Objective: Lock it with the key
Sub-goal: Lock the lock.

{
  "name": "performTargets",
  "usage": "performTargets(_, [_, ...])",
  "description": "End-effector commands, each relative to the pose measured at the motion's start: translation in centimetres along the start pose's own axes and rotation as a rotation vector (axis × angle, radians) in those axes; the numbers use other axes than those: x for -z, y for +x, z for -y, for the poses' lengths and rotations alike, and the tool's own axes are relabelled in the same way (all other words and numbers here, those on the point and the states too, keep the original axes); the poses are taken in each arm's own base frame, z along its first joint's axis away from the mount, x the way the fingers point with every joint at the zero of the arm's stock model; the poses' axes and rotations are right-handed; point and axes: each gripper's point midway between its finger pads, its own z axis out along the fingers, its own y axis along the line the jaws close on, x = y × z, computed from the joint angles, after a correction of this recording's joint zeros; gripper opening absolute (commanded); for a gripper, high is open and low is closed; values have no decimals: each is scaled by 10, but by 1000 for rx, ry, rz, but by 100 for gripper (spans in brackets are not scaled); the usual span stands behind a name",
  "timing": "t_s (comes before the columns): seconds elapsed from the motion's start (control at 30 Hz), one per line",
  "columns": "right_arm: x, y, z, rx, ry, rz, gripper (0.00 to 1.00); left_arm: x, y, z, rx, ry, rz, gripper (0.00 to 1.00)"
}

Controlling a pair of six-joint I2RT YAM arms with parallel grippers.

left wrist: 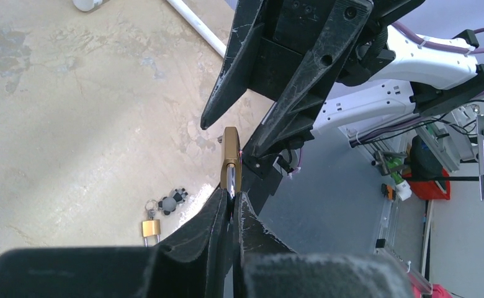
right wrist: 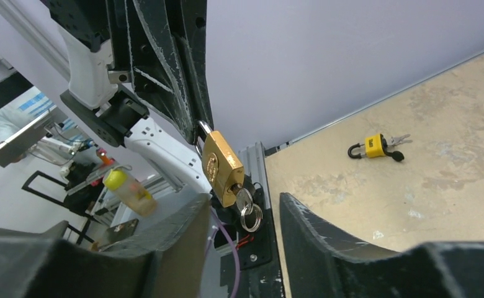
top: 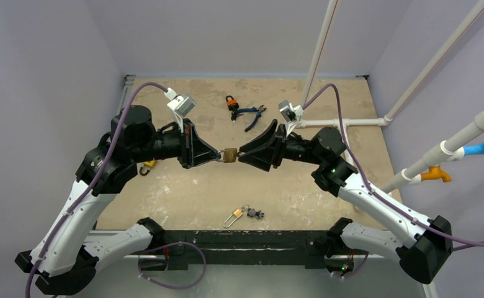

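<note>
My left gripper is shut on the shackle of a brass padlock and holds it in the air above the table's middle. In the left wrist view the fingers pinch the steel shackle with the brass body sticking out beyond them. In the right wrist view the padlock hangs from the left fingers with a silver key in its keyhole and a ring below. My right gripper is open, its fingers either side of the key and ring without touching them. It faces the padlock.
A yellow padlock with keys lies at the left and shows in the right wrist view. Another brass padlock with key and charm lies near the front edge. An orange-black padlock and blue pliers lie at the back. White pipes run at the right.
</note>
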Motion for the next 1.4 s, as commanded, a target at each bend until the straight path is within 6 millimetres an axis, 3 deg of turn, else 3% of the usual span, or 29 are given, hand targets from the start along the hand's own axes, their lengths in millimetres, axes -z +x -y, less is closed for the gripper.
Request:
performTargets(0.0, [-5,-18,-14,55,-49,23,41,10,-22,21,-48,69,71,0])
performTargets(0.33, [-6,-18,-18,58,-74,2,22,8,-22,20,-41,76,67,0])
performTargets(0.5, [-5,-14,-20,56,-85,-18,0,6,-22,18,-40,74,64,0])
performTargets(0.67, [-1,-10,-14,66,-45,-25,0,7,-24,14,-44,55,68,0])
performTargets(1.0, [19,0,37,111,231,-44,0,24,-27,8,-97,7,82,0])
performTargets(1.27, [26,2,62,92,344,-35,0,21,-23,-1,-80,-14,76,0])
performTargets(1.37, [45,0,111,54,636,-20,0,6,-23,-30,-13,-116,71,0])
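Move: The key stands in the padlock's keyway between my right hand's open fingers, about 1 cm to that hand's left and level with it. The padlock body is some 3 cm left of the same hand. From my left hand, which keeps the shackle pinched, the key is about 4 cm to the right. A second brass padlock lies on the table roughly 35 cm below my right hand, 5 cm back and 2 cm to its left; its dark key fob is 6 cm right of that padlock. I shut my right fingers from half open onto the key, barely shifting the hand, then carry the key away from the padlock: forward and down, partly right, some 6 cm, speeding up as the hand turns about 15 degrees clockwise and rolls its left side down. My left hand keeps its hold on the shackle and late on eases about 2 cm left, away from the key. ##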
